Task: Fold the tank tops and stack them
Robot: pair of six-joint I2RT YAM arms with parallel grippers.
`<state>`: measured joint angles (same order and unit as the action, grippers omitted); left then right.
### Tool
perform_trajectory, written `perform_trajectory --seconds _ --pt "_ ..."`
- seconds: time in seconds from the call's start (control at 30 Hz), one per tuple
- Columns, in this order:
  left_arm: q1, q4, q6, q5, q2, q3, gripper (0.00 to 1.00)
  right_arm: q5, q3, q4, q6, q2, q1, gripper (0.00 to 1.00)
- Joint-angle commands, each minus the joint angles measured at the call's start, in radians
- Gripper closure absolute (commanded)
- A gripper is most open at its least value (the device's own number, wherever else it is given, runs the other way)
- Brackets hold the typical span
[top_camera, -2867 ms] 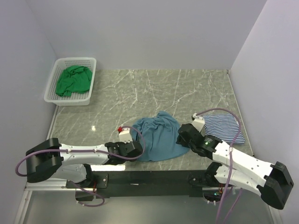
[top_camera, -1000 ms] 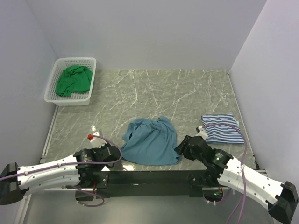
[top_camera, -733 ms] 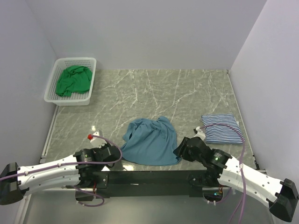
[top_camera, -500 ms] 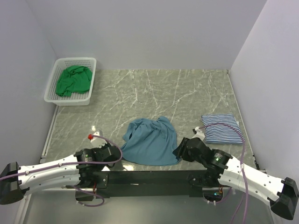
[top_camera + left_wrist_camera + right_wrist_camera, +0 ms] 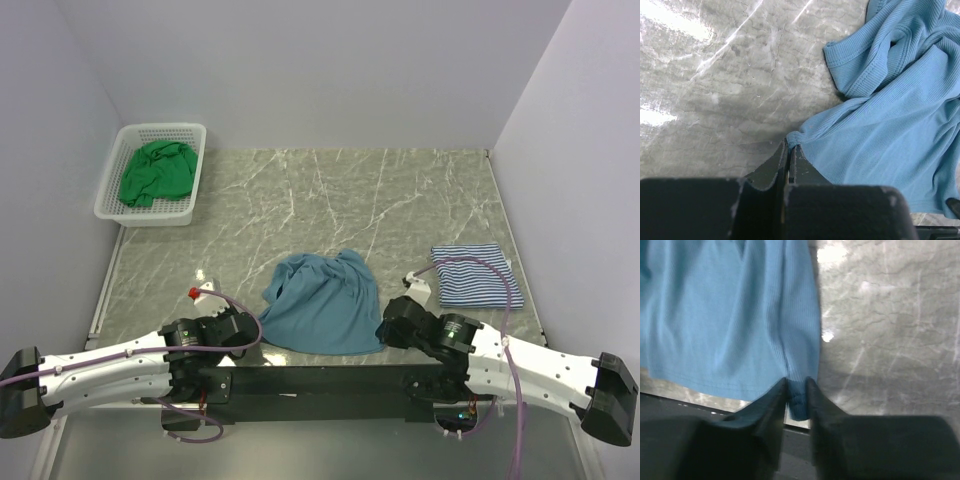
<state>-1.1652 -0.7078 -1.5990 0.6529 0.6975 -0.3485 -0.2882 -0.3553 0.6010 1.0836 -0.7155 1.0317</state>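
Observation:
The teal tank top lies crumpled near the table's front edge. My left gripper is shut on the top's near left corner, and in the left wrist view that gripper pinches a small fold of the teal cloth. My right gripper is at the near right corner. In the right wrist view its jaws press a bunched bit of the teal hem between them. The striped tank top lies folded at the right. The green tank top sits bunched in the basket.
The white lattice basket stands at the back left corner of the marble table. Walls close in on the left, back and right. The black mounting rail runs along the near edge, just under the teal hem.
My right gripper has closed in on the teal top's near right corner, its arm dropping lower and flatter. The left arm has moved left, shut on its corner. The cloth has shifted a little.

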Motion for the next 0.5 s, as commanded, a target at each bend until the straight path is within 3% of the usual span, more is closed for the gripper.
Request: perform_trajectory --seconds 0.0,0.13,0.2,0.33,0.43,0.47 --pt "0.006 -0.027 -0.044 0.05 -0.003 -0.033 1.0 -0.055 -0.053 0.011 0.016 -0.018 0.018 0.73" --pt "0.006 -0.035 -0.042 0.051 -0.013 -0.037 0.99 -0.045 -0.047 0.006 0.022 -0.009 0.021 0.86" --pt "0.006 -0.047 -0.041 0.054 -0.024 -0.047 0.99 -0.058 -0.06 0.039 0.032 0.011 0.022 1.0" --pt "0.006 -0.105 0.02 0.091 -0.058 -0.142 0.99 -0.11 -0.155 0.132 0.032 0.073 0.021 1.0" --pt "0.007 -0.185 0.102 0.175 -0.082 -0.324 0.99 -0.205 -0.327 0.201 -0.01 0.113 0.016 1.0" --pt "0.009 -0.203 0.123 0.2 -0.084 -0.383 0.99 -0.233 -0.455 0.248 -0.025 0.111 0.007 1.0"
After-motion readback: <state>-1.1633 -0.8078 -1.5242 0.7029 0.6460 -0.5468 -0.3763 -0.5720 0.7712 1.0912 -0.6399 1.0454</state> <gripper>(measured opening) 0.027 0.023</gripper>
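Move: My left hand already holds the near left hem corner of the blue tank top. The near right hem corner lies between my right fingers, level with them and at most 1 cm below. The bunched shoulder end lies about 15 cm ahead and 13 cm right of my left hand. From my right hand, the folded striped tank top is some 20 cm right and 14 cm ahead, a couple of centimetres lower. I shut my right fingers from about a third open, pinching the right hem corner down at the table, while my left hand stays put and keeps its pinch on the left corner. Then both hands rise together, fast at the end, about 7 cm up with a slight drift forward, fingertips tilting up a few degrees, drawing the hem off the table. ##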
